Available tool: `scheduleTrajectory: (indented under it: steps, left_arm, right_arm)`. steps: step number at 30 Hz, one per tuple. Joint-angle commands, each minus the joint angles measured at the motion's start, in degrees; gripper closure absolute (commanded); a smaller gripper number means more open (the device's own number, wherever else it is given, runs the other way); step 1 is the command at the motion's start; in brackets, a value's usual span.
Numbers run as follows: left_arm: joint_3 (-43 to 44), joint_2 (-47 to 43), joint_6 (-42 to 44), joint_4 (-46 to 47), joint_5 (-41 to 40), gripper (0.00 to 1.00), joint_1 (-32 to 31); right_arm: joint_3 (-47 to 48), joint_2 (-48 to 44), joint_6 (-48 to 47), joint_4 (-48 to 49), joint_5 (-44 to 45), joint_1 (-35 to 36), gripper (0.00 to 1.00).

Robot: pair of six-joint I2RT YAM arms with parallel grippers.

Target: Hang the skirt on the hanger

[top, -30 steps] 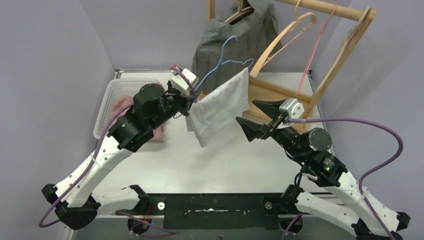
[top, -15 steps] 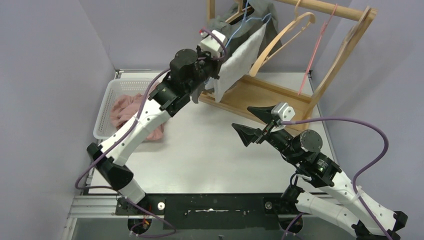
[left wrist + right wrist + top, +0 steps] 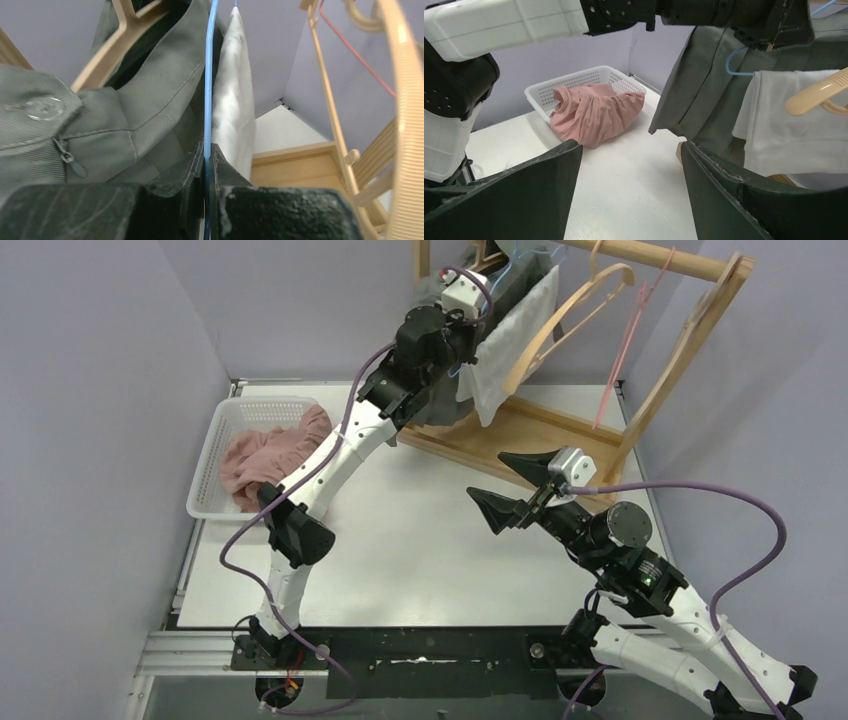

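The white skirt (image 3: 520,335) hangs over a blue wire hanger (image 3: 497,265) high at the back, beside the rail of the wooden rack (image 3: 650,255). My left gripper (image 3: 206,150) is shut on the blue hanger's wire (image 3: 208,75), with the skirt (image 3: 235,100) just to the right of it. The hanger's hook runs out of the top of the view, so whether it rests on the rail does not show. My right gripper (image 3: 487,477) stands open above the table and holds nothing. From the right wrist I see the skirt (image 3: 789,120) and the hanger (image 3: 734,62).
A grey garment (image 3: 440,390) hangs on the rack just left of the skirt. A tan hanger (image 3: 570,310) and a thin pink hanger (image 3: 625,340) hang further right. A white basket (image 3: 205,475) with pink cloth (image 3: 265,455) sits at the table's left.
My left arm has swung the hanger and skirt up and to the right, from over the table to the rack's rail. The right gripper has barely moved.
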Motion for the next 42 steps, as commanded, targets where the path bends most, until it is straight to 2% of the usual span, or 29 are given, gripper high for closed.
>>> scheduleTrajectory:
  steps: [1, 8, 13, 17, 21, 23, 27, 31, 36, 40, 42]
  left_arm:
    - [4.83, 1.08, -2.83, 4.66, 0.37, 1.0, 1.33]
    - [6.5, 3.68, -6.77, 1.99, 0.3, 1.0, 2.51]
    - [3.44, -0.67, -7.15, 0.45, 1.41, 0.63, 2.6]
    - [-3.25, -8.42, -8.87, 1.1, 5.86, 0.52, 3.7]
    - [-15.06, -19.05, -9.88, 2.26, 10.73, 0.45, 5.92]
    - [-23.84, -25.53, -9.58, 4.19, 10.81, 0.43, 6.94]
    - [-41.82, -39.58, -8.62, 6.73, 5.28, 0.39, 10.06]
    - [-56.21, -52.15, -8.53, 2.74, -3.14, 0.35, 13.27]
    - [-67.6, -58.51, -13.15, -7.43, -13.3, 0.33, 22.62]
    - [-72.25, -57.87, -17.66, -10.05, -2.74, 0.25, 37.02]
    - [-72.42, -56.17, -19.22, -9.38, 0.48, 0.19, 41.86]
  right_arm:
    - [1.58, -0.91, -0.29, 2.78, -0.38, 0.53, 0.26]
    - [1.77, -0.91, -0.75, 1.32, 0.53, 0.52, 0.25]
    - [1.85, -0.62, -0.78, 0.9, 1.35, 0.53, 0.25]
    - [2.12, 0.79, -0.7, 0.28, 1.98, 0.5, 0.24]
    - [1.68, 2.72, 0.28, 0.49, 3.52, 0.37, 0.24]
    - [1.16, 3.86, 1.19, 1.12, 4.66, 0.33, 0.24]
    - [-0.3, 6.1, 3.14, 3.38, 6.15, 0.08, 0.23]
    - [-2.52, 7.98, 5.13, 5.88, 7.22, -0.5, 0.23]
    - [-6.31, 9.81, 8.86, 8.69, 7.58, -2.34, 0.23]
    - [-9.95, 10.78, 12.92, 11.95, 5.32, -5.75, 0.22]
    - [-11.77, 11.33, 14.7, 13.83, 4.56, -7.35, 0.22]
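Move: The left hand holds the blue hanger with the white skirt; the rail spot for its hook is about 10 cm ahead, 6 cm right and 13 cm above. The hanging grey skirt's middle is some 6 cm ahead, 4 cm left and 8 cm below; the wooden hanger is 15 cm right, 2 cm ahead, level in height. The pink skirt is roughly 43 cm left, 8 cm back, 40 cm below. From the right hand, the rail spot is about 38 cm ahead, 3 cm right, 18 cm up. The left hand eases about 3 cm forward and 4 cm down to set the hook on the rail, then opens and lets go of the hanger's wire. It backs out, rising slightly, then swings left and down towards the pink skirt, some 37 cm left of its start, turning counter-clockwise and tipping down, while the empty, open right hand sinks about 11 cm with some forward travel, also tipping down. ##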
